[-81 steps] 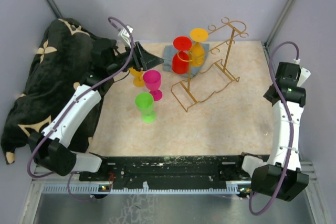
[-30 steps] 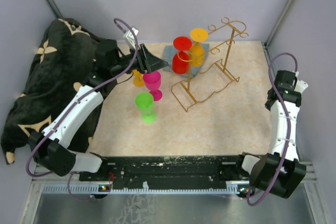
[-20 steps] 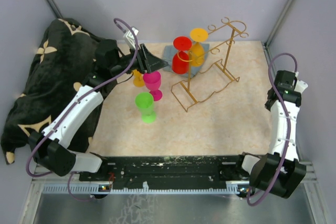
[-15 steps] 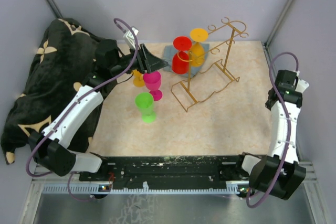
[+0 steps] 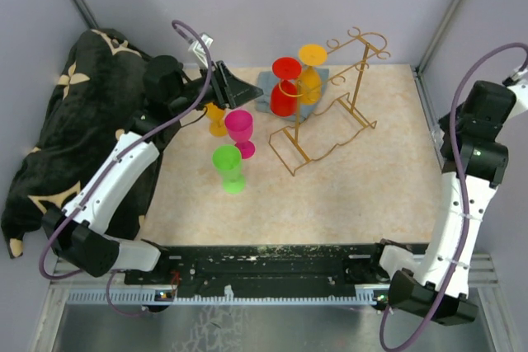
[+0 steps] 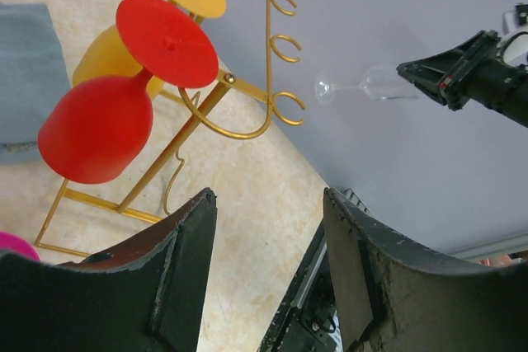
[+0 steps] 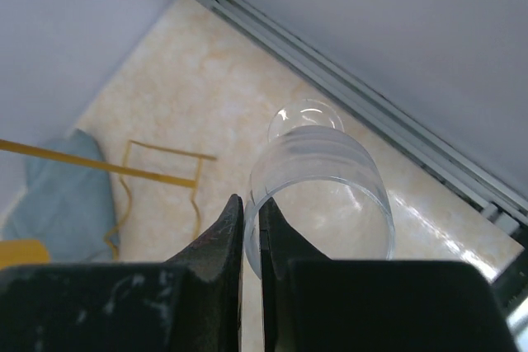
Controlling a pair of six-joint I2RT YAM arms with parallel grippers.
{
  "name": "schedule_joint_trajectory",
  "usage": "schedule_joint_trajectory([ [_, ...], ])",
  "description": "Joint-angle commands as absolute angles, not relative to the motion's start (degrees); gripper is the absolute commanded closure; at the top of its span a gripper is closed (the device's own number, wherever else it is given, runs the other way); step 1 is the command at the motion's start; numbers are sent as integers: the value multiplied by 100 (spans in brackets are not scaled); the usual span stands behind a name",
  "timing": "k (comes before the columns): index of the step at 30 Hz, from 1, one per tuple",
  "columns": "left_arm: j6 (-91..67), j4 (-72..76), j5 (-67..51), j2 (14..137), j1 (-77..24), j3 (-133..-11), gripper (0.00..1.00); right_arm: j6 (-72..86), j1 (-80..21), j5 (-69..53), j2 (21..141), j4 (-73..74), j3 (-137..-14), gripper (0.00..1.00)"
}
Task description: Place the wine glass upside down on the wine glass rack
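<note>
A clear wine glass (image 7: 323, 172) lies sideways in the air, its foot pointing away, with my right gripper (image 7: 252, 206) shut on its rim. In the left wrist view the wine glass (image 6: 365, 86) hangs in front of the wall, held by the right gripper (image 6: 422, 73). The gold wire wine glass rack (image 5: 332, 110) stands at the back middle with a red glass (image 5: 285, 88) and a yellow glass (image 5: 311, 72) hanging upside down on it. My left gripper (image 5: 237, 88) hovers open left of the rack, nothing between its fingers (image 6: 191, 228). The raised right arm (image 5: 483, 117) hides the glass from above.
A pink glass (image 5: 240, 127), a green glass (image 5: 228, 164) and a small orange glass (image 5: 217, 123) stand upright left of the rack. A grey cloth (image 5: 266, 88) lies behind it. A black patterned blanket (image 5: 70, 121) covers the left side. Walls close in at the back and right.
My right arm has risen high at the right with the clear glass. The left gripper has drifted slightly back and up from the pink glass, still open.
</note>
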State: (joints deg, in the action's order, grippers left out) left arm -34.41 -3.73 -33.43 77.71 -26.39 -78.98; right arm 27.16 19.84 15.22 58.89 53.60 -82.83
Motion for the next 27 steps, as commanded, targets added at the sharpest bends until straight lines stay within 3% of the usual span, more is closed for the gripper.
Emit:
schedule_joint_trajectory([
  [1, -3243, -548, -3203, 7797, -2668, -8304, 40, 3116, 1925, 1113, 5800, 4491, -9025, 100],
  [14, -3399, -592, -3236, 7940, -2668, -8723, 39, 4683, 1923, -1326, 5518, 1179, -8793, 100],
  [27, -4104, 175, -3533, 8260, -2651, -8944, 39, 7079, 1595, -3454, 6616, -2805, -8748, 100],
])
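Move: The right gripper already holds the clear wine glass by its rim, foot pointing forward, right and down. The open left gripper waits about 48 cm to its left, 6 cm farther out and 5 cm higher. The rack's top lies some 26 cm ahead, 28 cm left and 7 cm below; the hanging red glass is about 21 cm ahead, 40 cm left and 12 cm below. From the left gripper, the clear glass is level ahead, roughly 53 cm right and 10 cm lower. Lift the right gripper about 25 cm, keeping its pinch on the clear glass's rim, and as it climbs bring it some 14 cm left and a little forward, towards the waiting left gripper. Tip the fingers up and swing them counter-clockwise, so the glass's foot comes round and rises. Raise the left gripper about 4 cm, still open and empty. ##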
